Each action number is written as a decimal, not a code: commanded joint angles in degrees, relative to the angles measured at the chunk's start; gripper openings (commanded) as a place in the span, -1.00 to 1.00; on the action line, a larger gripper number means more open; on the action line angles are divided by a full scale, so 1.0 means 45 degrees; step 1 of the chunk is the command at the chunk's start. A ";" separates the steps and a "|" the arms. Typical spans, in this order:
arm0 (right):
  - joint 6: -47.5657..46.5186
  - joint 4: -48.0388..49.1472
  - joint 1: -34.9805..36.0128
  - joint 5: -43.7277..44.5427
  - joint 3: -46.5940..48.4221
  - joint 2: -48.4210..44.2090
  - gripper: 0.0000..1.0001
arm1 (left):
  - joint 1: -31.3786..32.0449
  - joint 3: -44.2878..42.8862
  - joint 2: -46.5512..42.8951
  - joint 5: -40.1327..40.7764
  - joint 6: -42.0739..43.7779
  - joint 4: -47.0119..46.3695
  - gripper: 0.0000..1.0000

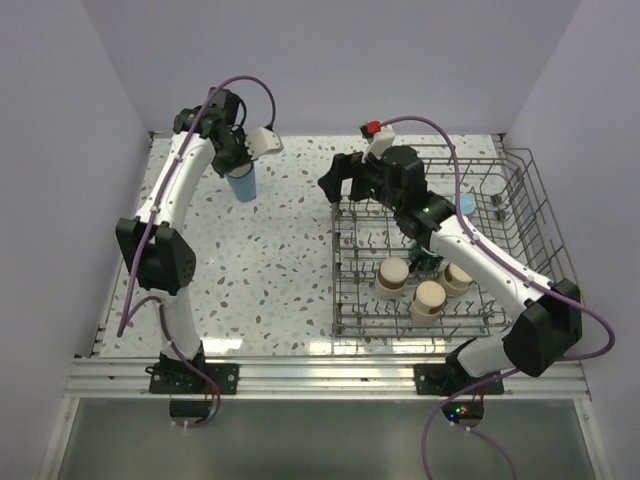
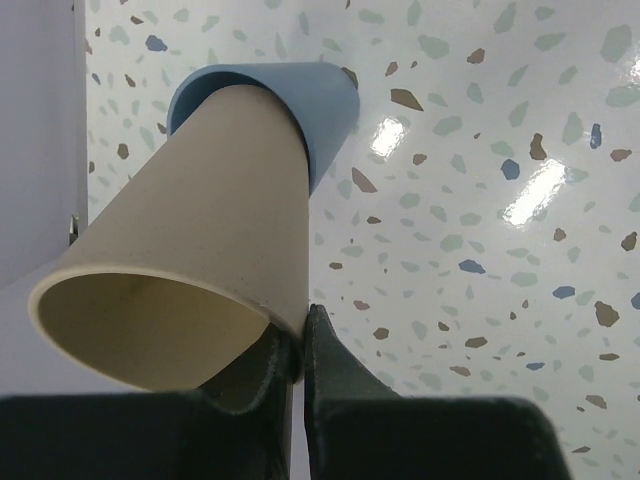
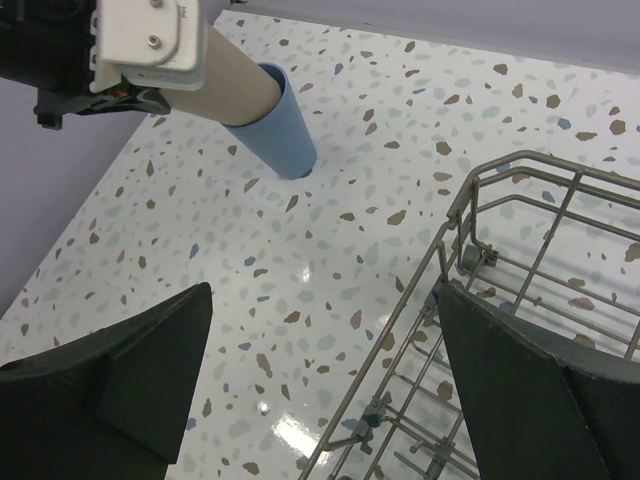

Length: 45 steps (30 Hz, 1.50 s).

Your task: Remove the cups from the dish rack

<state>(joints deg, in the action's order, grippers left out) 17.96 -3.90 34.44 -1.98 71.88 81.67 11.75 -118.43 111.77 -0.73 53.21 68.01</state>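
At the back left of the table, a tall beige tumbler (image 2: 190,240) leans with its base inside a light blue tumbler (image 2: 320,110) that stands on the tabletop (image 1: 241,186). My left gripper (image 2: 298,340) is shut on the beige tumbler's rim, one finger inside and one outside. My right gripper (image 3: 325,290) hangs open and empty above the dish rack's back left corner (image 3: 510,165). The dish rack (image 1: 420,330) holds three short beige-and-brown cups (image 1: 429,297), a dark teal mug (image 1: 427,262) half hidden under my right arm, and a light blue cup (image 1: 466,204).
Speckled tabletop (image 1: 270,270) lies between the nested tumblers and the rack. Walls close off the left, back and right sides. An aluminium rail (image 1: 320,372) runs along the near edge by both arm bases.
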 commanded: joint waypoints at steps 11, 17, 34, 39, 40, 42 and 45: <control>-0.0182 -0.0129 -0.0035 0.0205 -0.0016 -0.0044 0.97 | 0.0241 -0.1729 0.1551 -0.0111 0.0227 0.0142 -0.69; -0.0065 -0.0071 -0.0035 -0.0029 0.0043 0.0132 0.96 | 0.0260 -0.1417 0.0887 -0.0073 -0.0086 -0.1358 -0.09; 0.0287 -0.3621 -0.3078 0.1687 0.0104 -0.0919 0.97 | 0.0299 0.1255 -0.2451 -0.1419 -0.3951 -0.4759 0.43; -0.0376 -0.4445 -0.4350 0.5162 -0.0737 -0.1410 0.97 | 0.0280 0.3893 -0.4071 -0.2199 -0.5436 -0.6049 0.49; -0.0396 -0.4542 -0.4487 0.5611 -0.0951 -0.1372 0.97 | 0.0280 0.4225 -0.4268 -0.2336 -0.5631 -0.6205 0.50; -0.0260 -0.4485 -0.4838 0.6667 -0.1186 -0.1235 0.97 | 0.0280 0.5085 -0.4736 -0.2824 -0.6062 -0.6441 0.51; 0.0110 -0.4037 -0.5386 0.7099 -0.1577 -0.0962 0.97 | 0.0280 0.6004 -0.5186 -0.3196 -0.6375 -0.6617 0.51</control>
<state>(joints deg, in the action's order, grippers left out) 17.54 -22.28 12.05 22.44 66.24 76.62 12.84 -94.61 91.24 -11.14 28.99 42.48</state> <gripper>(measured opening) 0.983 0.754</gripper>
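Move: The left hand holds the beige cup by its rim, with its base already in the mouth of the standing blue cup, whose middle is about 5 cm ahead, 4 cm right and 12 cm below. From the open right hand, the light blue mug in the rack lies some 30 cm right, 7 cm ahead and 20 cm below; the dark green cup is about 6 cm left of the mug and 11 cm nearer the base. Down and slightly forward, the left hand lowers the beige cup about 4 cm farther into the blue cup, opens and lets go, moves on forward a little, then rises some 10 cm and draws back, rolling its left side down. The right hand first barely sinks, then sweeps about 25 cm right over the rack towards the light blue mug, dropping about 7 cm in all and turning clockwise some 45 degrees, fingers wide open. ##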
